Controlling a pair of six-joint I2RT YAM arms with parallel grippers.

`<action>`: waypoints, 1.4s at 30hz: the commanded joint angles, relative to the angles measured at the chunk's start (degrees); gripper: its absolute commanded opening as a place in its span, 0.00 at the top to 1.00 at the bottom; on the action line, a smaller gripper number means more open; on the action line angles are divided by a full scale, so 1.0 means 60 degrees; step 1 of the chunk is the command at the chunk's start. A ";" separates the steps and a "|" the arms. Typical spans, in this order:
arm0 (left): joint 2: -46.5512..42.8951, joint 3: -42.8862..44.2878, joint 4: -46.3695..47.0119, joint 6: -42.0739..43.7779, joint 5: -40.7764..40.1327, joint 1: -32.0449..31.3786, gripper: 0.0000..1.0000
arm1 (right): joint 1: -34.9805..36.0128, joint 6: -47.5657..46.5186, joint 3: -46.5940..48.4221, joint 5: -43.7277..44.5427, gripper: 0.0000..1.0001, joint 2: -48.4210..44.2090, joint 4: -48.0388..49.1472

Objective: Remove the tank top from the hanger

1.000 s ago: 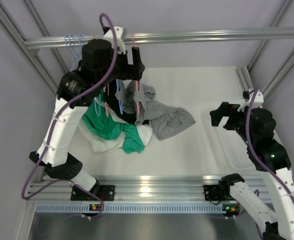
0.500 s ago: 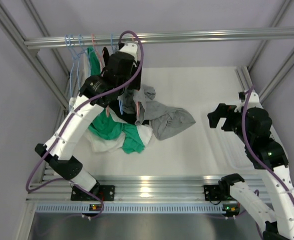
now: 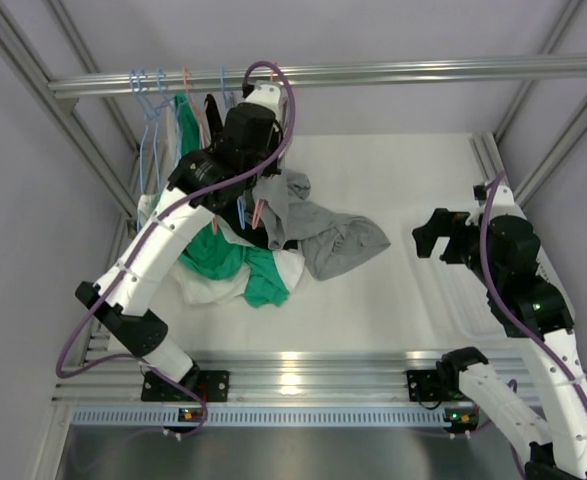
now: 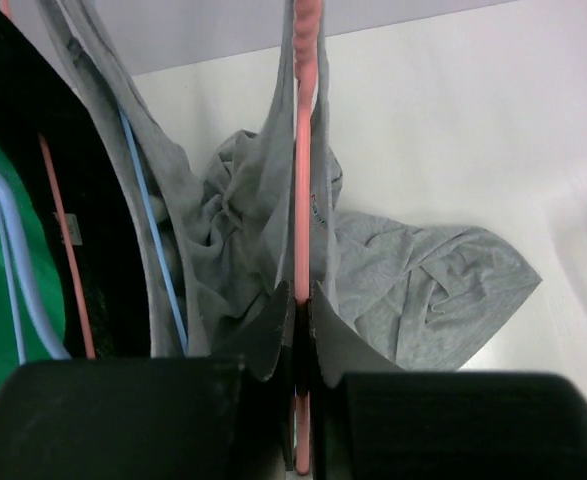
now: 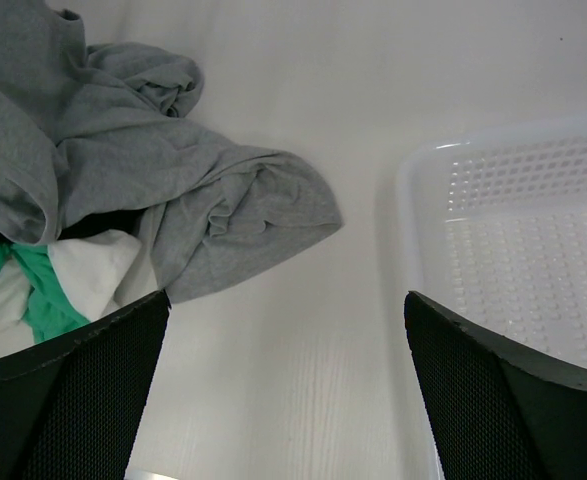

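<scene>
A pink hanger hangs upright with a grey tank top draped over both sides of it. My left gripper is shut on the hanger's pink bar just below the cloth. The top view has this gripper below the rail, over the clothes pile. More grey fabric lies crumpled on the table beneath; whether it is the same garment I cannot tell. My right gripper is open and empty above bare table, right of the grey fabric.
Blue hangers, a green garment and a black one hang on the rail at the back left. Green and white clothes are piled below. A white perforated tray sits at the right.
My left arm has swung down from the rail and its jaws have shut on the pink hanger. The right gripper has drifted slightly left, still open.
</scene>
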 commanded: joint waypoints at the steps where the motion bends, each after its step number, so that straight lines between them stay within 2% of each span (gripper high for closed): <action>1: 0.0215 0.0490 0.0588 0.0181 -0.0043 -0.0025 1.00 | 0.0107 -0.0076 0.0012 -0.0085 0.01 -0.0004 0.0088; 7: 0.0040 0.0753 0.0719 0.0021 -0.0262 -0.0025 1.00 | 0.0107 -0.0018 -0.0091 -0.0099 0.01 -0.0048 0.0219; 16: -0.0605 0.0682 0.1158 -0.0712 0.0543 -0.0040 1.00 | 0.0121 0.0099 -0.0281 -0.0114 0.01 0.0010 0.0468; 25: -0.1819 -0.1382 0.1613 -0.1063 0.1275 -0.0040 1.00 | 0.0121 0.0202 -0.0281 -0.0260 0.01 0.0157 0.0717; 30: -0.2743 -0.2716 0.2022 -0.1196 0.1626 -0.0040 1.00 | 0.0107 0.0115 -0.0267 -0.1400 0.01 0.0303 0.1478; 32: -0.3241 -0.3360 0.2184 -0.1109 0.1816 -0.0040 1.00 | 0.0122 -0.0002 -0.0339 -0.2702 0.01 0.0449 0.1902; 35: -0.4032 -0.4590 0.2915 -0.0874 0.2519 -0.0040 1.00 | 0.0136 0.0259 -0.0631 -0.4913 0.01 0.0756 0.3306; 36: -0.4294 -0.4810 0.3135 -0.0787 0.2840 -0.0040 1.00 | 0.0151 0.0391 -0.0705 -0.6006 0.01 0.0859 0.4239; 37: -0.4413 -0.5102 0.3253 -0.0757 0.2901 -0.0040 1.00 | 0.0267 0.0581 -0.0691 -0.6423 0.01 0.1150 0.4611; 42: -0.4066 -0.4741 0.3371 -0.0874 0.1453 -0.0040 1.00 | 0.0868 0.0613 -0.0106 -0.5902 0.01 0.2002 0.4995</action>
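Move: My left hand already grips the near arm of the pink hanger; the middle of the grey tank top hanging from it lies about 5 cm to the right, 3 cm back and 15 cm below. The rod is some 8 cm ahead and 10 cm up; the blue hanger is about 7 cm to the left and level with my hand, and the black garment 10 cm to the left, 5 cm lower. From my open right hand, the tank top is roughly 27 cm left, 10 cm ahead and 7 cm below. Keeping the pink hanger pinched, I raise my left hand about 3 cm, then draw it some 7 cm back from the rod, dipping briefly before rising again; the wrist rolls about 20 degrees, left side down, and its fingers tip up a little. Late on, my right hand sweeps left towards the tank top, fingers wide open, turning counter-clockwise. ##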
